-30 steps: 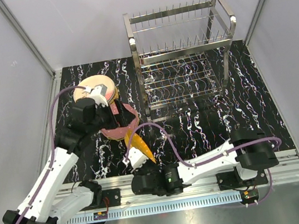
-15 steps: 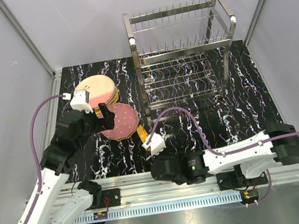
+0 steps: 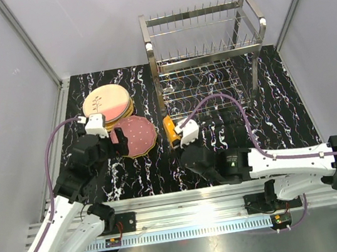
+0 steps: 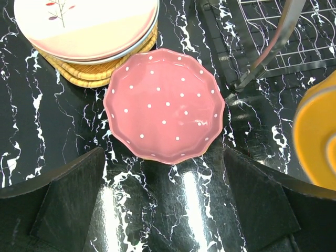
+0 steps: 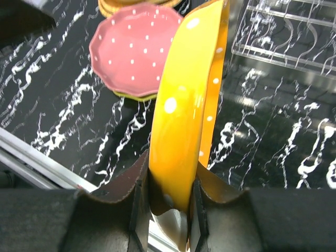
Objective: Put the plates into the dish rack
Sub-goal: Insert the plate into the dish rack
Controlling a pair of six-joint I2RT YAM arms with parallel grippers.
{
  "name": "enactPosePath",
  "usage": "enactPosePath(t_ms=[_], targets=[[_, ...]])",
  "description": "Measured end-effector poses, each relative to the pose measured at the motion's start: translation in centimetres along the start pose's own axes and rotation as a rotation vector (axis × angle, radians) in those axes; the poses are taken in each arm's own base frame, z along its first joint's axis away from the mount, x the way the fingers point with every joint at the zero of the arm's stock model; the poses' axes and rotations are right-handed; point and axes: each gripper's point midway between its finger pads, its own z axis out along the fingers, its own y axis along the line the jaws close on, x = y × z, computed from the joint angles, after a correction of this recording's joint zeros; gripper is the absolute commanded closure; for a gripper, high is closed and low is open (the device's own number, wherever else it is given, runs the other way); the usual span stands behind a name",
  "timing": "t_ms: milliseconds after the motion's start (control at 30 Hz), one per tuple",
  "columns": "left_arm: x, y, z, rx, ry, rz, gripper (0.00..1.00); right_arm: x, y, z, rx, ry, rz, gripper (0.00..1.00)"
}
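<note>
An orange dotted plate point(image 3: 170, 130) point(image 5: 184, 105) stands on edge, and my right gripper point(image 3: 180, 144) point(image 5: 169, 176) is shut on its rim, just in front of the dish rack's left front leg. The steel wire dish rack point(image 3: 206, 57) point(image 5: 283, 31) holds no plates that I can see. A pink dotted plate point(image 3: 135, 136) point(image 4: 164, 105) point(image 5: 136, 50) lies flat on a lime-green one point(image 5: 137, 96). Behind it sits a stack topped by a cream leaf plate point(image 3: 107, 103) point(image 4: 86, 23). My left gripper point(image 3: 118, 144) point(image 4: 164, 176) hangs open just near of the pink plate, holding nothing.
Tan plates point(image 4: 89, 76) lie beneath the cream one in the stack. The rack's leg point(image 4: 262, 58) stands right of the pink plate. White walls close in the black marbled table point(image 3: 269, 117) on three sides. An aluminium rail point(image 3: 229, 190) runs along the near edge.
My right gripper has carried the orange plate from the near middle up and right toward the rack's front. The left arm has drawn back from the stack, uncovering the pink plate.
</note>
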Motion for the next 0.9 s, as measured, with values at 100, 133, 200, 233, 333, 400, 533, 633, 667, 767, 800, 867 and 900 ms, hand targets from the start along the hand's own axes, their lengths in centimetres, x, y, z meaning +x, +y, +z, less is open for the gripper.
enactPosePath(t_ms=[100,133,200,233,333,400,533,633,667,767,800,867,900], targets=[[-0.2,0.1,-0.2,0.0,-0.015,0.0,0.01,-2.2,0.2,-0.3,-0.006,-0.015,0.004,1.0],[-0.3,0.1,-0.3,-0.001,-0.023,-0.002,0.01,-2.9,0.5,-0.4,-0.012,-0.023,0.008,1.0],[-0.5,0.2,-0.5,-0.003,-0.035,-0.004,0.01,-5.2,1.1,-0.9,-0.034,-0.052,0.023,1.0],[-0.5,0.3,-0.6,-0.003,-0.039,-0.005,0.01,-6.4,1.5,-1.2,-0.046,-0.068,0.03,1.0],[-0.8,0.2,-0.8,0.0,-0.05,-0.008,0.01,-10.4,2.4,-2.2,-0.085,-0.125,0.063,1.0],[-0.8,0.2,-0.7,0.001,-0.052,-0.008,0.01,-13.1,2.8,-3.0,-0.107,-0.166,0.078,1.0],[-0.7,0.2,-0.6,-0.001,-0.047,-0.007,0.01,-17.6,2.6,-4.5,-0.126,-0.241,0.093,1.0],[-0.6,0.2,-0.5,-0.002,-0.042,-0.006,0.01,-20.5,1.7,-5.1,-0.113,-0.287,0.087,1.0],[-0.6,0.2,-0.4,-0.003,-0.039,-0.005,0.01,-21.6,1.3,-5.2,-0.102,-0.303,0.084,1.0],[-0.5,0.2,-0.2,-0.005,-0.032,-0.003,0.01,-25.1,0.0,-4.9,-0.07,-0.352,0.083,1.0],[-0.4,0.2,-0.1,-0.006,-0.028,-0.002,0.01,-26.3,-0.5,-4.7,-0.056,-0.366,0.083,1.0],[-0.3,0.1,0.1,-0.007,-0.021,-0.001,0.01,-28.4,-1.3,-4.2,-0.042,-0.387,0.081,1.0],[-0.2,0.1,0.1,-0.008,-0.016,0.0,0.01,-29.1,-1.7,-3.9,-0.035,-0.393,0.08,1.0]])
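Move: The right gripper holds the orange plate upright by its edge. The left end of the rack's upper tier, its likely place, is about 33 cm straight ahead and some 5 cm higher. The foot of the rack's left front leg is roughly 28 cm ahead, 4 cm left and 20 cm below; the pink plate lies about 22 cm ahead, 19 cm left and 18 cm down. From the idle left gripper, that tier end is some 27 cm ahead and 18 cm right, 5 cm up. Lift the right gripper nearly straight up, keeping the orange plate pinched by its edge, until it is well above the upper tier. In the later half let the rise bend forward towards the rack, ending about 28 cm higher and 9 cm farther out. Meanwhile tip the fingers up some 15 degrees and roll the hand's left side up as much. ##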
